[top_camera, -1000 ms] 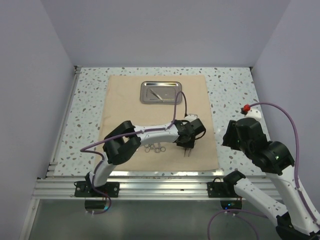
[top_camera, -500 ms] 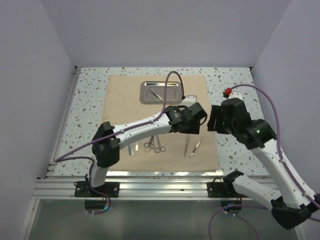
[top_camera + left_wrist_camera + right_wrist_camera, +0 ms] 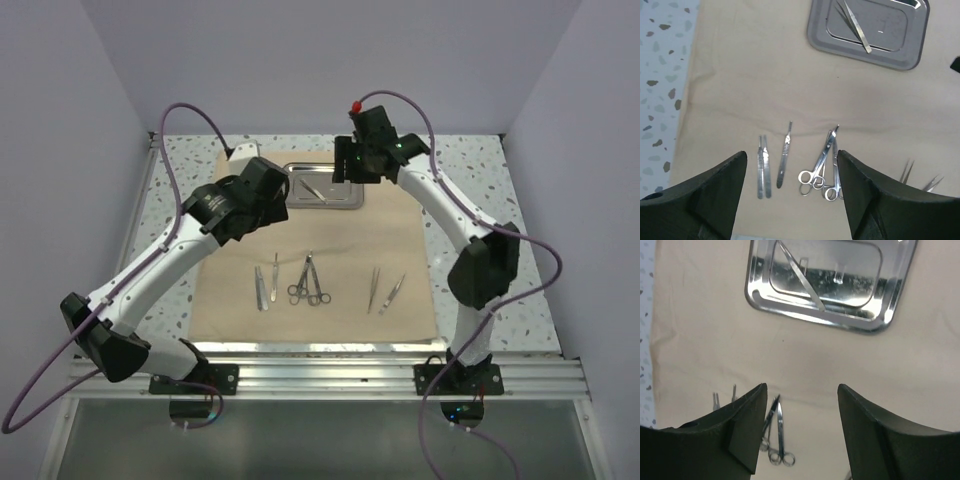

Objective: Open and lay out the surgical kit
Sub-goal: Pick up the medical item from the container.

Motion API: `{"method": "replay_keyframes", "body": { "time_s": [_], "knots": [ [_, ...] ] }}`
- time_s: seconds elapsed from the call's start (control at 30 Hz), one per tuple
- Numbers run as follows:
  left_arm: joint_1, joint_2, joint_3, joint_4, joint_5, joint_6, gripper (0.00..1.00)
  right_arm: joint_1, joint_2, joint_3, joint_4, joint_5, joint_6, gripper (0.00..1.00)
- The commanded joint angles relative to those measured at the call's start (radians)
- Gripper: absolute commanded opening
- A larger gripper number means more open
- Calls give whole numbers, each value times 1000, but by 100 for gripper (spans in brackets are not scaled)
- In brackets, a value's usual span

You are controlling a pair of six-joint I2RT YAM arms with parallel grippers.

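Note:
The beige cloth wrap (image 3: pixel 320 240) lies spread flat. The steel tray (image 3: pixel 335 197) sits at its far middle with one slim instrument (image 3: pixel 310 188) in it. Near the front lie scalpel handles (image 3: pixel 260 288), ring-handled scissors (image 3: pixel 308 282) and tweezers (image 3: pixel 374 288) in a row. My left gripper (image 3: pixel 268 205) hovers open and empty just left of the tray, high above the scalpel handles (image 3: pixel 762 165) and scissors (image 3: pixel 822 170). My right gripper (image 3: pixel 355 165) hovers open and empty over the tray's far right end. The tray shows in the left wrist view (image 3: pixel 890 25) and the right wrist view (image 3: pixel 850 260).
Speckled tabletop (image 3: pixel 170 200) borders the cloth on both sides. Grey walls close in the left, right and far sides. An aluminium rail (image 3: pixel 320 370) runs along the near edge. Purple cables arc above both arms.
Both arms have swung from the cloth's front right to the far end. The left gripper is now left of the tray, the right one over it. The row of instruments is uncovered.

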Motion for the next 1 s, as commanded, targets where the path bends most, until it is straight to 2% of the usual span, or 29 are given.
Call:
{"method": "replay_keyframes", "body": {
  "time_s": [0.0,0.07,0.1,0.13,0.2,0.37,0.6,0.73,0.97],
  "knots": [
    [47,-45,-42,-1,-43,114,78,-4,208,256,-32,-67,-47,62],
    [82,-62,-68,9,-38,149,80,-1,313,373,-66,-71,-53,63],
    [95,-66,-81,47,-19,166,80,-2,356,481,-81,-71,-58,63],
    [110,-83,-119,75,0,185,81,-4,434,525,-95,-71,-59,63],
    [164,-102,-168,156,78,242,81,-4,491,599,-76,-79,-55,63],
    [276,-117,-203,184,179,303,81,9,559,564,52,-97,-50,65],
    [319,-119,-268,229,196,285,80,29,692,665,66,-22,-101,66],
    [342,-85,-256,210,241,243,78,35,766,735,98,40,-127,66],
    [366,-79,-256,192,229,259,78,42,860,778,146,94,-174,66]
  ]
}}
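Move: The medical item, a slim metal instrument, lies aslant in the metal tray, about 15 cm ahead of the right hand, 9 cm to its left and 21 cm below. The tray's middle is about 1 cm beyond the item and 3 cm to its right, while the scissors on the cloth lie some 16 cm back from the right hand and 9 cm to its left. From the left hand the item lies roughly 27 cm ahead, 9 cm to the right and 24 cm below. The right hand swoops down about 17 cm towards the item in the tray while reaching some 14 cm forward and 9 cm left; most of the forward reach comes early, then it sinks more steeply with its fingers still open and ends close above the item, its wrist barely turning. Meanwhile the open left hand draws away from the tray, about 9 cm to its left and 6 cm down, and most of that sideways travel is done by halfway. ##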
